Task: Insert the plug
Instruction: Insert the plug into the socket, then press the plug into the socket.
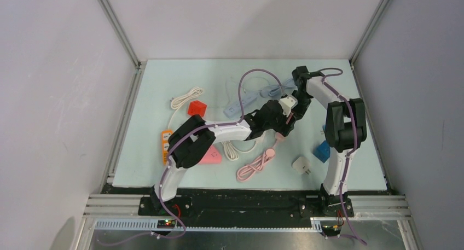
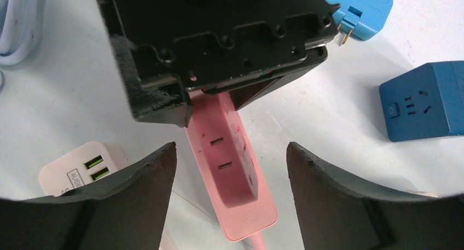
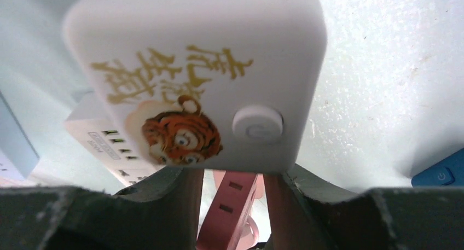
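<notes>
The plug (image 3: 208,69) is a white cube with a tiger picture and a round button; it fills the right wrist view and covers the tips of my right gripper (image 3: 234,173). Below it, the pink power strip (image 3: 227,211) shows between that gripper's fingers. I cannot tell whether those fingers still clamp the plug. From above, the plug (image 1: 288,102) sits at my right gripper (image 1: 293,109), over the pink strip (image 1: 279,134). My left gripper (image 2: 231,146) is open, its fingers on either side of the pink strip (image 2: 232,173) without touching it. The strip's far end is hidden under the right gripper's black body.
A dark blue socket cube (image 2: 424,99), a light blue plug (image 2: 361,9) and a white USB charger (image 2: 82,170) lie around the strip. Further left are a red cube (image 1: 196,108), an orange strip (image 1: 166,146), a pale blue strip (image 1: 243,103) and a coiled pink cable (image 1: 254,165).
</notes>
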{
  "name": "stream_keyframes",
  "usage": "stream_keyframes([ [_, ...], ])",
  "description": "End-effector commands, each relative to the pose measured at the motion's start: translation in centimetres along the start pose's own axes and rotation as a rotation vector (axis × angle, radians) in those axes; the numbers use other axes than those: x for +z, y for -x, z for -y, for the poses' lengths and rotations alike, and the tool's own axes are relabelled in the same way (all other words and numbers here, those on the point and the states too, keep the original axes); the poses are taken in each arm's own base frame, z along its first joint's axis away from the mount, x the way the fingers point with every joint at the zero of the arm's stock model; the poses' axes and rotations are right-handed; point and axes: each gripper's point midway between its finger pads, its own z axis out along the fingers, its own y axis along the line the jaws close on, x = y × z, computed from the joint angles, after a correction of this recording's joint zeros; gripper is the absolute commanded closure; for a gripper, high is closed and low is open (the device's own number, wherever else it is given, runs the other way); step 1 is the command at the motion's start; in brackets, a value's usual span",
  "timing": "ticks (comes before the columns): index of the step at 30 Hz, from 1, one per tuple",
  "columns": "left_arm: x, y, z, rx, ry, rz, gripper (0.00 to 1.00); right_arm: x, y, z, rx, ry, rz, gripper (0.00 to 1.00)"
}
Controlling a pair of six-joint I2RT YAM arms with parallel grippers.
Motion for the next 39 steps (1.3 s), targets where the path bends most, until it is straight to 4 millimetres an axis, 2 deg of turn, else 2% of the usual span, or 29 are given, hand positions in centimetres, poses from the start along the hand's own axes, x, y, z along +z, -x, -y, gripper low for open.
stream_keyframes([
  [1,0.7,2.5,-0.2,-0.020,0.076,0.076,0.23,-3.6,2.3,-1.2,0.028,0.074,0.116,0.52],
  [9,1.5,1.8,-0.1,-0.040,0.078,0.048,0.40,-4.7,2.6,0.0,0.050,0.073,0.136,0.52],
  [14,1.6,1.4,0.1,-0.060,0.073,0.026,0.53,-6.6,3.0,0.4,0.062,0.094,0.175,0.48],
  [16,1.7,1.1,-0.1,-0.062,0.083,0.017,0.61,-7.5,3.1,0.4,0.063,0.108,0.193,0.45],
  [23,1.6,1.4,-0.4,-0.075,0.111,0.010,0.68,-10.1,3.7,1.3,0.071,0.119,0.262,0.40],
  [25,1.7,1.4,-0.4,-0.082,0.112,0.002,0.74,-10.8,3.7,1.7,0.074,0.124,0.274,0.39],
  [28,1.9,1.2,-0.6,-0.081,0.125,-0.016,0.89,-11.5,4.0,2.4,0.079,0.115,0.308,0.32],
  [30,2.0,1.6,-0.9,-0.076,0.143,-0.021,0.94,-12.1,4.1,3.0,0.088,0.115,0.326,0.31],
  [32,1.9,0.9,-1.3,-0.073,0.174,-0.061,0.97,-12.9,4.3,3.9,0.110,0.124,0.348,0.31],
  [34,1.9,1.3,-1.5,-0.075,0.195,-0.076,0.99,-13.1,4.2,4.6,0.120,0.125,0.360,0.31],
  [35,1.9,0.8,-1.8,-0.079,0.207,-0.102,1.00,-12.8,4.1,4.9,0.125,0.119,0.358,0.31],
  [39,1.7,0.6,-2.3,-0.098,0.248,-0.125,1.00,-12.3,3.7,6.3,0.138,0.103,0.352,0.32],
])
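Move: The pink plug lies almost at the left hand's open fingers, its middle about 1 cm ahead, 1 cm right and 2 cm below. From the right hand, whose already loosened fingers straddle it, it is about 2 cm back, 1 cm left and 1 cm below. The white tiger adapter stands 6 cm ahead of the right hand. From the plug, the white USB strip is about 10 cm left, the light-blue adapter 15 cm right and 3 cm back, the navy cube 13 cm right and 10 cm back. Easing forward, down and right by only a centimetre or so each, the left hand shuts its wide-open fingers until they pinch the plug's sides, then keeps the hold while turning slightly, under 15 degrees. The right hand opens further, comes free and rises about 11 cm, then also veers some 7 cm right, its fingertips swinging forward about 20 degrees. ##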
